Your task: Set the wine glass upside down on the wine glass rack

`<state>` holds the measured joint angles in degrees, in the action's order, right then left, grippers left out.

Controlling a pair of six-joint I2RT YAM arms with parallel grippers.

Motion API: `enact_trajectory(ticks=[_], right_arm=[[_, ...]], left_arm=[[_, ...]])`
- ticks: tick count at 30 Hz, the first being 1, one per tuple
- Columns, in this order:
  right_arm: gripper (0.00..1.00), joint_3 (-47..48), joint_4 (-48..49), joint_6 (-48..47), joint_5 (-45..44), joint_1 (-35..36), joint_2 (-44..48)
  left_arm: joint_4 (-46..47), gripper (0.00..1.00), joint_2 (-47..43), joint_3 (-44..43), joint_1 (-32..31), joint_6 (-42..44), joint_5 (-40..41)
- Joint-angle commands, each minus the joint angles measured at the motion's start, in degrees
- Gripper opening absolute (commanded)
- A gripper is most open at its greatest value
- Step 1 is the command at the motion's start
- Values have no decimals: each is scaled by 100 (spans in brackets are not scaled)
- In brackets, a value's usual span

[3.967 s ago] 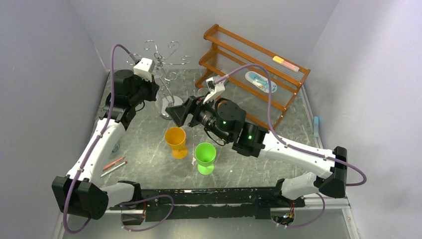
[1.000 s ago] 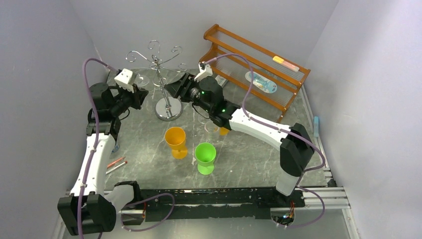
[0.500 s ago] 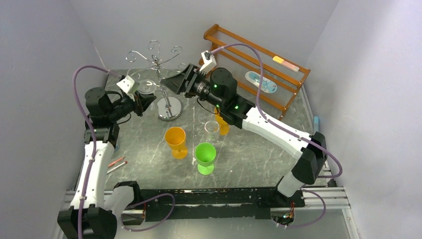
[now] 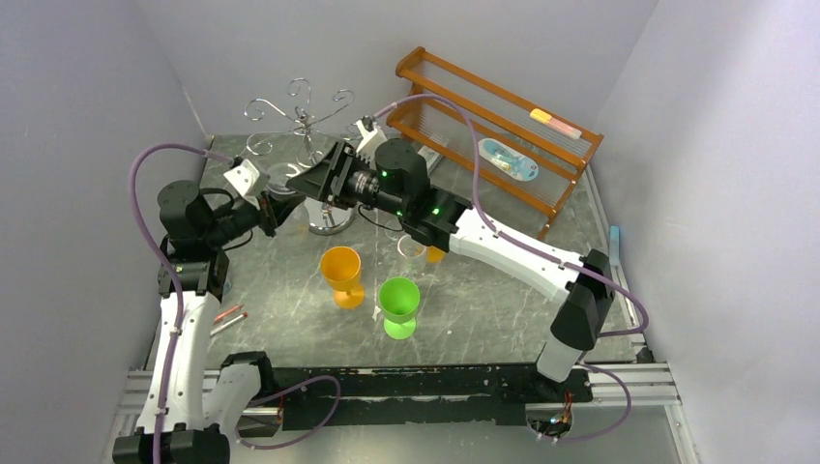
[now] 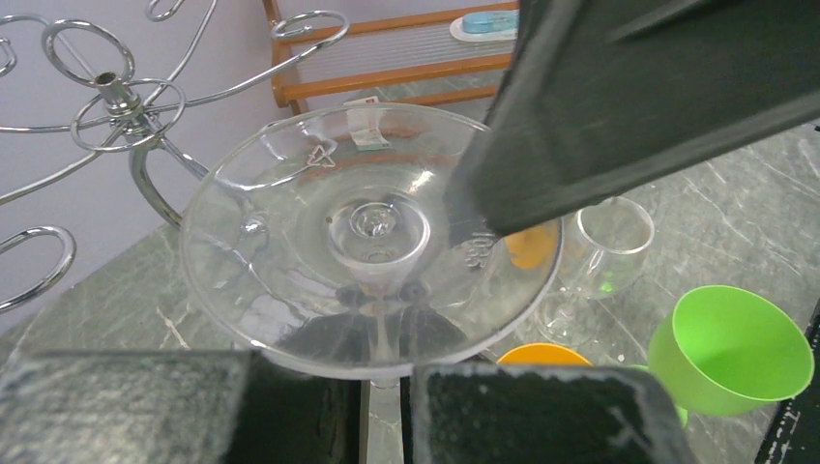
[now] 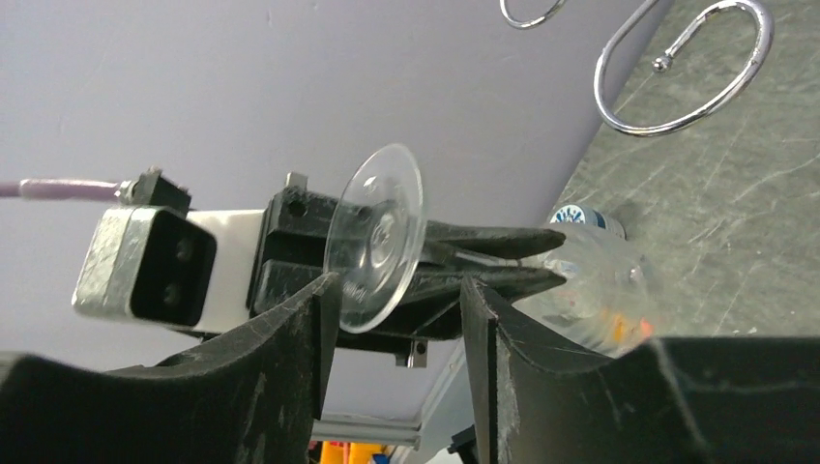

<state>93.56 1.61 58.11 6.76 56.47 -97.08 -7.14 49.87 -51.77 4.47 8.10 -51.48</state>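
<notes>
My left gripper [image 4: 263, 208] is shut on the stem of the clear wine glass [image 4: 280, 180] and holds it tilted, in front of and to the left of the silver wire wine glass rack [image 4: 307, 118]. In the left wrist view my gripper [image 5: 387, 387] holds the stem, and the glass's round foot [image 5: 290, 242] faces the camera, with the rack [image 5: 106, 97] behind on the left. My right gripper [image 4: 314, 181] is open right at the glass's foot. In the right wrist view the foot [image 6: 375, 237] lies just beyond my open gripper [image 6: 396, 290], by its left finger.
The rack's mirrored base [image 4: 329, 220] stands behind the grippers. An orange cup [image 4: 341, 273], a green cup [image 4: 398, 305] and a second clear glass [image 4: 411, 247] stand mid-table. A brown wooden shelf [image 4: 493, 135] is at the back right. Pens [image 4: 222, 319] lie at the left.
My left gripper has drawn back toward the front and up with the glass, away from the rack's arms. My right gripper has swung left and toward the back, to the glass's foot.
</notes>
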Motion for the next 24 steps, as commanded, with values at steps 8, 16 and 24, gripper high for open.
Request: enact_trajectory(ticks=[8,16,24], right_arm=[[35,261,62,517,-273,22,-159],[0,189,434,929,-252,18,-163],[0,-99,609,957,-552,-5,72]], left_arm=[[423,5,-318,242,37,-234,-433],[379,26,-539,290,39,-752,-232],[-527,67,-1037,151,36,-1422,804]])
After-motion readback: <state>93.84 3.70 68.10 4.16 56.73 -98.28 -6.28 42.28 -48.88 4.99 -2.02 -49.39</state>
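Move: The left hand still holds the upside-down wine glass by its stem; the foot sits about 6 cm above that hand's fingertips. From the right hand the foot is roughly 3 cm ahead and 4 cm left, level with its open fingers. From the left hand, the wine glass rack's hub stands some 13 cm ahead, 5 cm right and 3 cm lower, and the left-hand orange goblet about 5 cm back, 10 cm right and 25 cm below. The left hand first draws the glass back about 1.5 cm towards the right gripper, whose fingers stay nearly in place, shut from half open and pinch the rim of the foot, both hands then rising by roughly 1 cm as the right wrist tilts some 10 degrees. Only once the right fingers are nearly shut does the left gripper open wide, letting go of the stem and backing off about another 1 cm, its fingers still on either side of the stem. ##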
